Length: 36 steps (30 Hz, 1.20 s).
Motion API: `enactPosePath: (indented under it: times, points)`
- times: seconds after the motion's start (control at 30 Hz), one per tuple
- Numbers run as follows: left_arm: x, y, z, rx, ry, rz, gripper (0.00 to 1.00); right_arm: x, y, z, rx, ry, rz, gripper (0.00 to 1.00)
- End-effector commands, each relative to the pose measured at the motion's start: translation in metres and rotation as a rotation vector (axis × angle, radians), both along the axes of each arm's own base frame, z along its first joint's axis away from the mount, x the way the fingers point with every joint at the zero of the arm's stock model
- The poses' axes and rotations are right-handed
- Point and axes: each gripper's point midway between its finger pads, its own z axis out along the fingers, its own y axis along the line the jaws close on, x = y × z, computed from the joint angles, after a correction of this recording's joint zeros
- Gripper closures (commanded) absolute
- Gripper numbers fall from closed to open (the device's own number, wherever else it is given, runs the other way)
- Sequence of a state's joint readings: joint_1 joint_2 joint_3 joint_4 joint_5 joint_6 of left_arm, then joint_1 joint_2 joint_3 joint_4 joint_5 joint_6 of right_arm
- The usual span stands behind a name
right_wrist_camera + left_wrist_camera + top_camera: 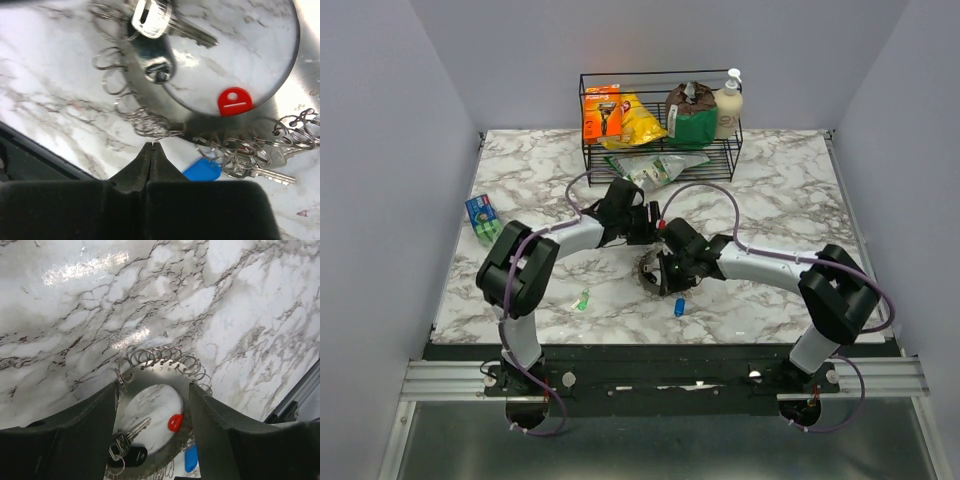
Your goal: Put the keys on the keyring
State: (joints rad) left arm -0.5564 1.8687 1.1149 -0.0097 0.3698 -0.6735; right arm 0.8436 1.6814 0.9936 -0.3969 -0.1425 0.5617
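The keyring (pixel 649 272) is a wide flat silver ring fringed with many small split rings, lying on the marble between both grippers. It also shows in the left wrist view (pixel 155 365) and the right wrist view (pixel 280 100). It bears a red tab (pixel 235 101), and a silver key (pixel 165 22) with a dark fob lies inside it. A blue-headed key (pixel 679 307) lies just in front of it, next to several silver keys (pixel 252 162). A green-headed key (pixel 582 299) lies apart to the left. My left gripper (pixel 154 386) is open and empty, its fingers straddling the ring's far side. My right gripper (pixel 151 145) is shut and empty at the ring's near edge.
A black wire rack (pixel 660 150) at the back holds an orange pack, a yellow bag, a green pouch and a white bottle. A clear packet (pixel 655 166) lies in front of it. A blue and green box (pixel 481 215) sits at the left edge.
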Motion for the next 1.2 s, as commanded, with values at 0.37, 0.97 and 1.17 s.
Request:
enactPosePath:
  times: [0.37,0.97,1.17]
  points:
    - [-0.034,0.079,0.047,0.05,-0.114,0.115,0.31,0.047,0.025,0.06,0.044,-0.301,0.073,0.96]
    - [-0.065,0.096,0.049,0.032,-0.129,0.135,0.3,0.099,0.008,0.004,-0.255,-0.32,0.003,0.98]
    - [-0.065,0.097,0.045,0.042,-0.121,0.132,0.3,0.099,0.003,-0.011,-0.284,-0.292,0.006,0.99]
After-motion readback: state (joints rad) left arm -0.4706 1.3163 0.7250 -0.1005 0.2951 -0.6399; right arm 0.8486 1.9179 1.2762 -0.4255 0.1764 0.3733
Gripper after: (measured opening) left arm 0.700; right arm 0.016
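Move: The keyring lies flat, its middle some 7 cm ahead of the closed right fingertips, 1 cm to their right and about 2 cm lower. At that same low height, the black fob and keys are about 6 cm ahead and 3 cm left of the right hand, the red tag 5 cm ahead and 3 cm right, the blue tag 4 cm right and 1 cm back. From the left hand, the keyring's middle is roughly 5 cm back, 1 cm right and 3 cm below. The keyring's opening, beside the black fob, is where the right hand goes: fingers still shut, it rises about 7 cm, swings forward some 9 cm over the near rim and sinks again, fingertips tilting forward. The left hand, kept open, lifts clear, then withdraws left and back, ending slightly higher than it began. ##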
